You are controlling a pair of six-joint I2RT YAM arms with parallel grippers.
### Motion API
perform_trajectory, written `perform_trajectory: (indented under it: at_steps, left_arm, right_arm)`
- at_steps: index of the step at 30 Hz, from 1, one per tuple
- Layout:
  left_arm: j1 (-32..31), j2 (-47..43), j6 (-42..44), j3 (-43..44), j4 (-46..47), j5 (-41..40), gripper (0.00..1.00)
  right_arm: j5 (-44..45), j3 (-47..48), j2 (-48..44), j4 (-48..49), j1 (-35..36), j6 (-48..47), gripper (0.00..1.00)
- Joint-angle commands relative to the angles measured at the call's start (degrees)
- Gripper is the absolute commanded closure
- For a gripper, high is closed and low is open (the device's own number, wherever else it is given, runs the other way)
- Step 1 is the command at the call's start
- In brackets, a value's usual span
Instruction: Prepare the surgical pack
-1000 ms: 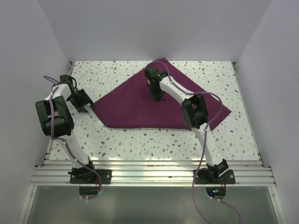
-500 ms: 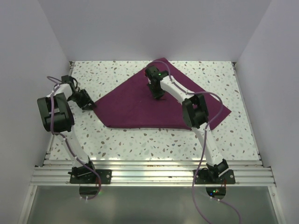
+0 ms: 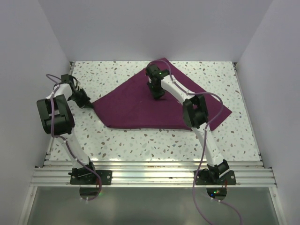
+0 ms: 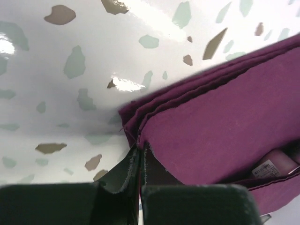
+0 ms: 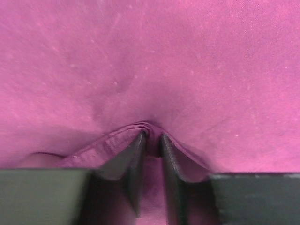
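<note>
The surgical pack (image 3: 140, 105) is a deep purple cloth lying folded into a flat triangle on the speckled table. Its layered left corner (image 4: 136, 126) shows in the left wrist view. My left gripper (image 3: 89, 103) is at that corner, and its jaws (image 4: 139, 149) are shut on the tip of the cloth. My right gripper (image 3: 158, 96) points down onto the cloth's far middle. Its fingers (image 5: 151, 137) stand slightly apart, open, with a small raised ridge of cloth (image 5: 150, 56) between and over the tips.
White walls close in the table (image 3: 140, 140) on the left, back and right. A metal rail (image 3: 150, 176) with both arm bases runs along the near edge. A pale, labelled object (image 4: 272, 164) peeks from under a fold of the cloth.
My left gripper stayed at the cloth's left corner and shut on it. My right gripper's jaws have parted a little at the same spot on the cloth.
</note>
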Motion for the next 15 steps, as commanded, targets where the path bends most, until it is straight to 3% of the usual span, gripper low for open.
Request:
perform_trajectory:
  at_steps: [1,3,6,10,15]
  left_arm:
    - [-0.1,-7.4,1.3,0.0,0.0,-3.5,1.00]
    - [-0.1,-8.9,1.2,0.0,-0.6,-3.1,1.00]
    - [-0.1,-9.5,1.1,0.7,-1.1,-2.7,1.00]
    - [-0.1,-10.2,0.9,0.1,-1.5,-1.4,1.00]
    - [-0.1,-10.7,0.7,-0.6,-1.1,-0.1,1.00]
  right_arm:
    - [-2.3,3.9,0.8,-0.6,0.2,1.9,0.70]
    - [-1.8,4.3,-1.2,-0.2,0.2,2.5,0.56]
    - [-0.5,6.0,-3.5,0.4,0.2,2.5,0.47]
    - [1.7,12.0,-4.6,-2.2,0.3,1.9,0.41]
    - [1.0,8.0,-11.7,-0.9,2.3,3.2,0.41]
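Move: The left fingers already pinch the upper layers of the purple cloth at its left corner. From that hand the front-left fold is roughly 12 cm back and 8 cm right. The right hand's fingertips are on a small ridge of cloth at mid-cloth, about 1 cm below. From it, the cloth's far corner lies some 23 cm ahead and 4 cm right, the front fold about 17 cm straight back. Right fingers open off the ridge, rising about 7 cm; left lifts its pinched cloth corner straight up 5 cm. ##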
